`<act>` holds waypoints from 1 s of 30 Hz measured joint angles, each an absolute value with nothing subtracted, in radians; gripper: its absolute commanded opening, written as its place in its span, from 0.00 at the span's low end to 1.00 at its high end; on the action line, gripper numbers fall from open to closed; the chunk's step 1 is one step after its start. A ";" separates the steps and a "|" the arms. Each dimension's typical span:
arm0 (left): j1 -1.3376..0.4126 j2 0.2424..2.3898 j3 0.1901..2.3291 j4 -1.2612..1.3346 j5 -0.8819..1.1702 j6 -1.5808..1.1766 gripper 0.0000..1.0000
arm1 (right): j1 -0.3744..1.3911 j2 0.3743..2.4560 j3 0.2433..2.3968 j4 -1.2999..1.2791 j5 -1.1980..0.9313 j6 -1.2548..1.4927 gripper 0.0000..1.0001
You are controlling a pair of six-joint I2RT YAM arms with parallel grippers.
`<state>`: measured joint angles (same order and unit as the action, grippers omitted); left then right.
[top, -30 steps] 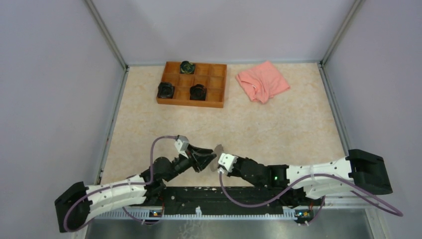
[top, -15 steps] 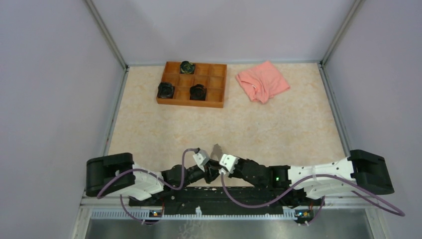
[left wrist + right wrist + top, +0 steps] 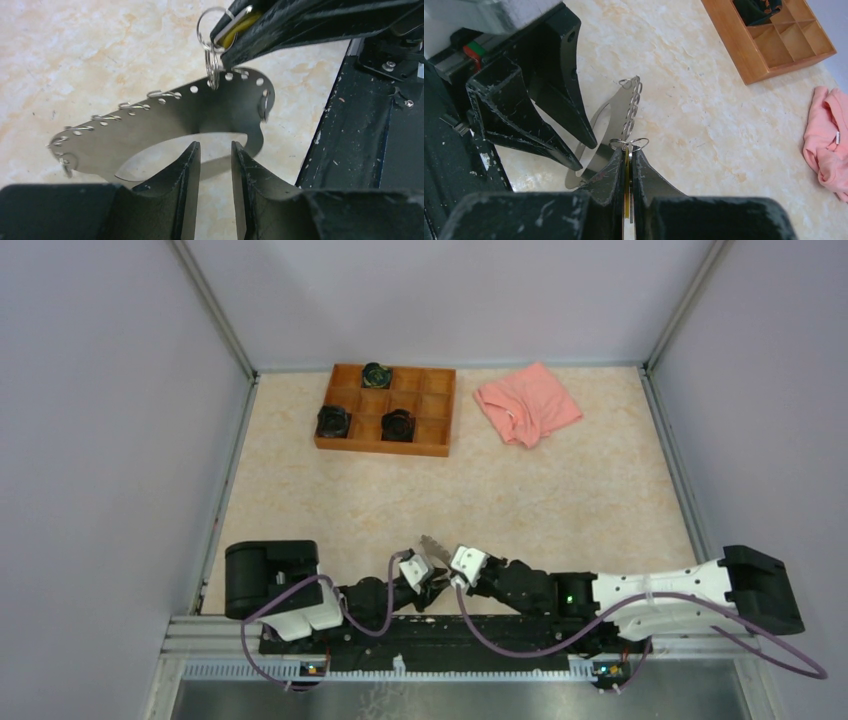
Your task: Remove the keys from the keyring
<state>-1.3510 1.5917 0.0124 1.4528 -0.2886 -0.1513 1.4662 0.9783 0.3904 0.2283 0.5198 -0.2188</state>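
The keyring [image 3: 200, 115] is a flat silvery crescent with holes and small wire rings along its rim, hanging just above the table near the arms' bases [image 3: 432, 543]. My right gripper [image 3: 628, 150] is shut on the keys [image 3: 626, 190], a yellow-headed one and a silver one side by side. Small split rings [image 3: 212, 30] link them to the keyring's rim. My left gripper [image 3: 215, 145] is open, its tips just below the keyring's inner edge, with the keyring's lower strip showing between them. In the right wrist view its black fingers [image 3: 559, 105] stand beside the keyring [image 3: 606, 117].
A wooden compartment tray [image 3: 380, 447] at the back holds three black knobby objects [image 3: 333, 421]. A pink cloth [image 3: 527, 403] lies at the back right. The black base rail [image 3: 430, 632] runs right in front of both grippers, close to the keyring.
The left arm has folded back toward its base, and its gripper has slid right, under the keyring. Its jaws have narrowed. The right gripper has shifted slightly right, still holding the keys.
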 measured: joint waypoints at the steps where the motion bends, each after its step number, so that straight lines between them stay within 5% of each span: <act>1: -1.351 1.583 0.012 1.454 -0.286 -0.137 0.35 | 1.466 0.975 0.391 0.226 0.517 -0.222 0.00; 18: -1.356 0.979 0.013 1.182 -0.226 0.051 0.36 | 1.471 0.940 0.393 0.223 0.473 -0.250 0.00; 30: -1.356 1.020 0.013 1.096 -0.259 0.020 0.33 | 1.471 0.905 0.392 0.236 0.437 -0.250 0.00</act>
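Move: The small ring on the yellow key, with the key itself pinched in the right fingers, lies about 2 cm ahead of the left hand, 3 cm to its right and 5 cm above it. The metal plate hanging from it has its middle some 4 cm ahead of the left hand, about level in height. From the right hand the ring is just past the tips, 1 cm ahead and 1 cm left; the plate's middle is 3 cm ahead, 4 cm left and 5 cm lower. Towards the small ring by the yellow key the left hand climbs quickly, about 12 cm, its fingers tilting up some 20 degrees, then sinks back 3 to 4 cm and levels a little, parted tips coming close to the ring; contact can't be seen. The right hand keeps its pinch on the key, easing up about 2 cm and slightly back. ##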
